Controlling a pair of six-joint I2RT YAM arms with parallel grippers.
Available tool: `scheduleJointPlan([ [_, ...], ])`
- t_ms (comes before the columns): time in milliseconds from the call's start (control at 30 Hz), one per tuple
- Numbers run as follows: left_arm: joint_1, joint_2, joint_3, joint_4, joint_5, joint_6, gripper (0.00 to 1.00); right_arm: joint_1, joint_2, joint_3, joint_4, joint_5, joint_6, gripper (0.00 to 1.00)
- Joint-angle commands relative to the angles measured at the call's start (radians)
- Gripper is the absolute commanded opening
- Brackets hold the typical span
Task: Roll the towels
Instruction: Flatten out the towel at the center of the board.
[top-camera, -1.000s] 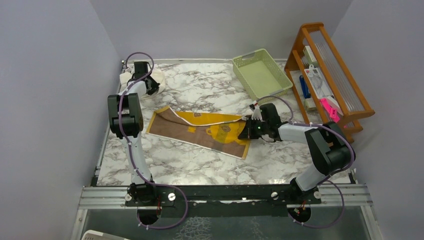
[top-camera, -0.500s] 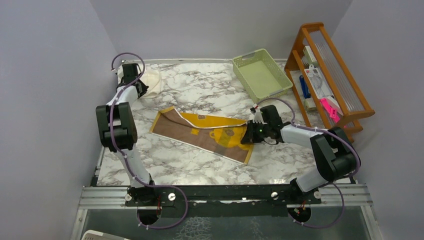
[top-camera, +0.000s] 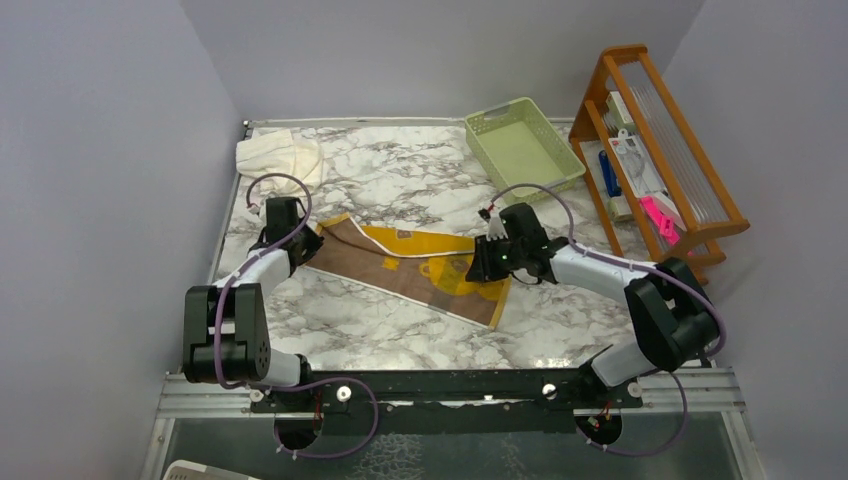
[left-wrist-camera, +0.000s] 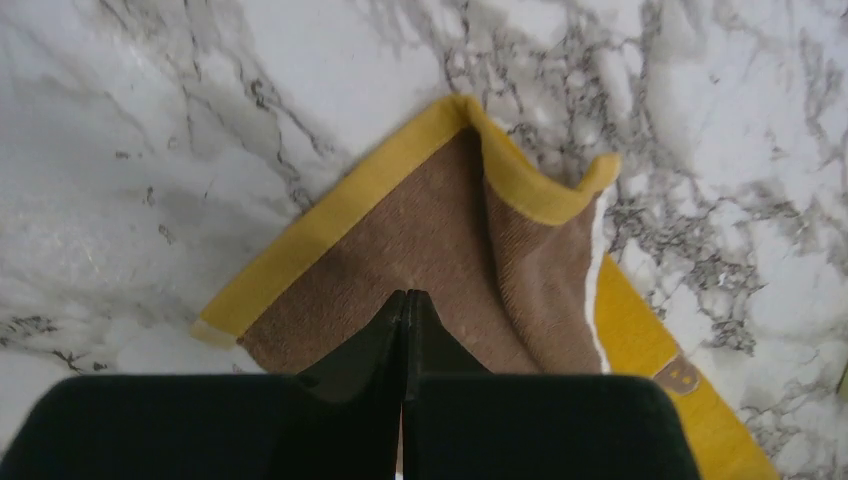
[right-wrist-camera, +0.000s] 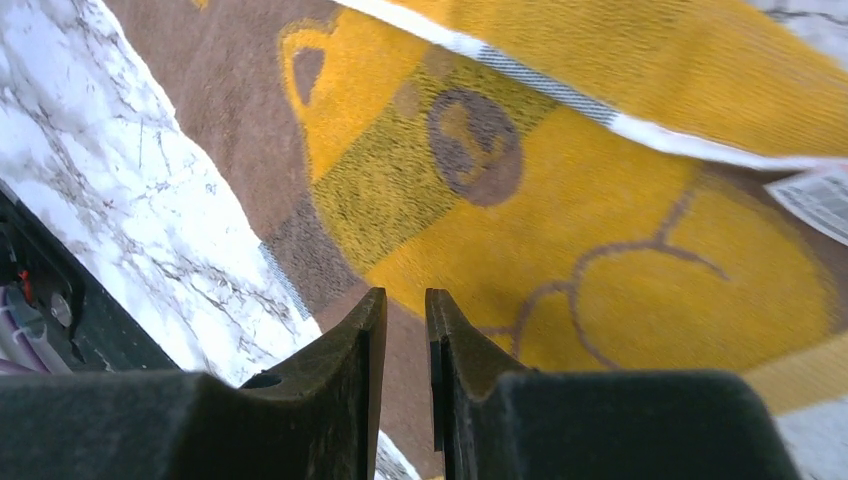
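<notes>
A brown-and-yellow towel (top-camera: 400, 265) lies spread flat mid-table, its far long edge folded over to show a yellow side. A cream-white towel (top-camera: 280, 156) sits bunched in the back left corner, with no gripper near it. My left gripper (top-camera: 290, 236) is at the flat towel's left end. In the left wrist view that gripper (left-wrist-camera: 405, 295) is shut, its tips over the towel's brown face (left-wrist-camera: 420, 225) with nothing visibly pinched. My right gripper (top-camera: 482, 270) is over the towel's right end. In the right wrist view its jaws (right-wrist-camera: 403, 293) stand slightly open and empty above the yellow bear pattern (right-wrist-camera: 560, 250).
A pale green basket (top-camera: 523, 148) stands empty at the back right. A wooden rack (top-camera: 690, 165) holding small items lines the right edge. Bare marble (top-camera: 400, 170) shows behind the flat towel and in front of it.
My left arm has left the cream towel in the back corner and come down to the flat towel's left end. The right gripper has opened a little and shifted slightly left.
</notes>
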Motion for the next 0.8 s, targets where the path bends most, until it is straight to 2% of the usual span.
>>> scheduleJointPlan([
  [0, -0.02, 0.004, -0.061, 0.088, 0.058, -0.021, 0.02, 0.061, 0.062, 0.059, 0.055, 0.034, 0.002, 0.22],
  [267, -0.034, 0.121, -0.09, 0.191, 0.121, -0.045, 0.0, 0.237, 0.284, 0.341, 0.035, 0.05, 0.001, 0.18],
  [400, -0.035, 0.139, -0.092, 0.201, 0.121, -0.044, 0.0, 0.298, 0.398, 0.486, 0.021, 0.05, -0.007, 0.21],
  [533, -0.033, 0.147, -0.1, 0.185, 0.104, -0.033, 0.0, 0.314, 0.499, 0.601, 0.003, 0.013, -0.009, 0.26],
  [767, -0.033, 0.147, -0.129, 0.115, 0.03, -0.046, 0.0, 0.321, 0.642, 0.756, -0.027, -0.068, -0.009, 0.27],
])
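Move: The right hand has the near bend of the towel's folded-over flap about 19 cm to its left, 4 cm ahead and 4 cm below; the towel's right end hem lies some 6 cm to its right and 5 cm back. The left hand hovers over the towel's left end, its spot about 3 cm to the right, level with it and 4 cm below. That towel's turned-up far-left corner sits roughly 6 cm ahead of the left hand and 7 cm to its right, the white towels 19 cm ahead and 9 cm to its left. Sweeping left about 20 cm and a little forward, the right hand skims low over the towel towards the flap's bend, fingers staying part open and the wrist turning some 20 degrees counter-clockwise. Meanwhile the left hand sinks about 4 cm and shifts right about 3 cm, and its shut fingertips come down on the towel's brown left end and hold there. ##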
